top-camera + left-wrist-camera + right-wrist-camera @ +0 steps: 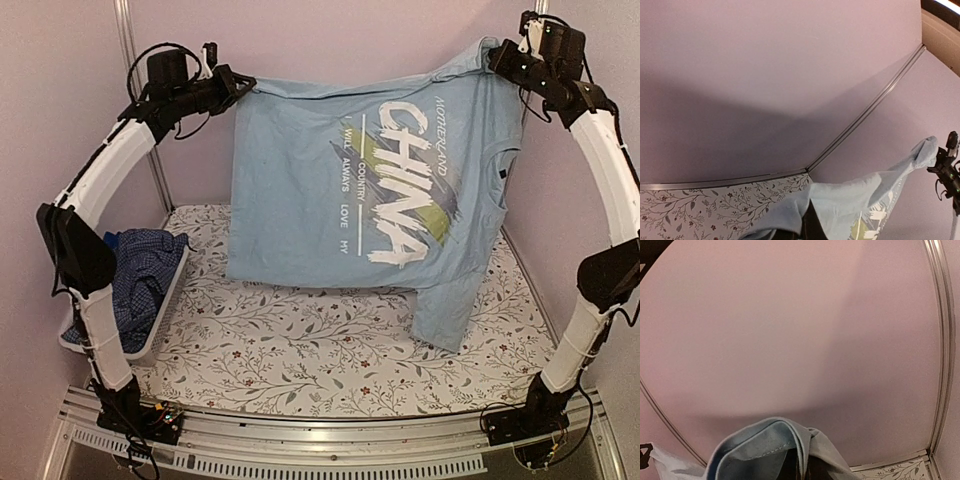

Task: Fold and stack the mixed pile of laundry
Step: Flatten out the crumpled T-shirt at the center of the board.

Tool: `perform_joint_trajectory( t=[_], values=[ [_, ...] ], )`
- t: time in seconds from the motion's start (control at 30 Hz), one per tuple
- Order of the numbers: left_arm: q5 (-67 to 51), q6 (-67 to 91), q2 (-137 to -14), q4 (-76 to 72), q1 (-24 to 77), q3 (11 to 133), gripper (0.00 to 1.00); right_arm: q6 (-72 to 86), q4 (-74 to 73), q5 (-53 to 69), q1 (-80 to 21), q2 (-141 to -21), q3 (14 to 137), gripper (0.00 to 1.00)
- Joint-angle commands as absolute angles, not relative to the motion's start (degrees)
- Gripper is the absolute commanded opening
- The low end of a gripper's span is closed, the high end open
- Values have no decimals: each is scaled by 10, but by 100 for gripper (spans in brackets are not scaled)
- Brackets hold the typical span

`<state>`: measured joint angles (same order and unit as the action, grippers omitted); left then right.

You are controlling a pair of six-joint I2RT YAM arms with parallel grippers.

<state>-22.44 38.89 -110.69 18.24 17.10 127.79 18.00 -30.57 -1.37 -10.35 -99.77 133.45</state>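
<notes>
A light-blue T-shirt (300, 180) with a white "CHINA" print hangs spread in the air above the table, held by its top corners. My left gripper (243, 88) is shut on its left corner and my right gripper (495, 57) is shut on its right corner. One sleeve dangles low at the right (450, 310). In the left wrist view the shirt (850, 200) drapes over my gripper (811, 227). In the right wrist view bunched hem cloth (760, 450) covers the gripper (807, 471). A dark blue small-check shirt (145, 265) lies crumpled in the basket at the left.
The white plastic basket (168, 295) sits at the table's left edge beside the left arm. A floral cloth (300, 350) covers the table. Pale walls with metal posts stand close behind and at both sides.
</notes>
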Motion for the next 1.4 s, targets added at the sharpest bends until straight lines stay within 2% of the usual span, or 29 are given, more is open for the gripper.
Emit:
perform_joint_trajectory(
  t=[0.0, 0.13, 0.2, 0.43, 0.67, 0.83, 1.13, 1.37],
  values=[
    [-267, 447, -1189, 62, 132, 1377, 0, 193, -194, 30, -68, -1067, 1426, 0],
    [-280, 493, -1264, 0, 107, 1470, 0, 210, -105, 68, -52, -1117, 1457, 0],
    [-279, 495, -1267, -40, 96, 1472, 0, 217, -66, 83, -48, -1127, 1462, 0],
    [-310, 468, -1261, -79, 74, 1355, 0, 220, -13, 121, -30, -1175, 1444, 0],
    [-344, 439, -1277, -107, 74, 1195, 0, 223, 14, 210, -34, -1203, 1286, 0],
    [-344, 436, -1230, -139, 74, 1068, 0, 213, 28, 210, -33, -1140, 1159, 0],
    [-365, 414, -1135, -116, 75, 913, 0, 208, -19, 221, -33, -1006, 968, 0],
    [-374, 367, -1036, -27, 80, 807, 0, 227, -89, 235, -34, -885, 838, 0]
  ],
)
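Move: Both closed grippers already hold the blue T-shirt stretched between them, its printed body hanging roughly 24 cm to the left hand's right, 10 cm back and 18 cm lower. The board's centre lies about 14 cm back, 18 cm right and 47 cm below the left hand; from the right hand it is about 10 cm back, 32 cm left and 56 cm down. The laundry basket stands some 31 cm left, 17 cm back and 41 cm below the left hand. Forward, then sharply down and finally back: both arms fling the T-shirt out over the far part of the board. They reach out about 10 to 15 cm with the fingers tipping up, whip down some 25 cm as the fingers tip downward, then draw back towards the robot, rising slightly. Both grippers keep their pinch on the fabric; the right wrist turns a little counter-clockwise. ##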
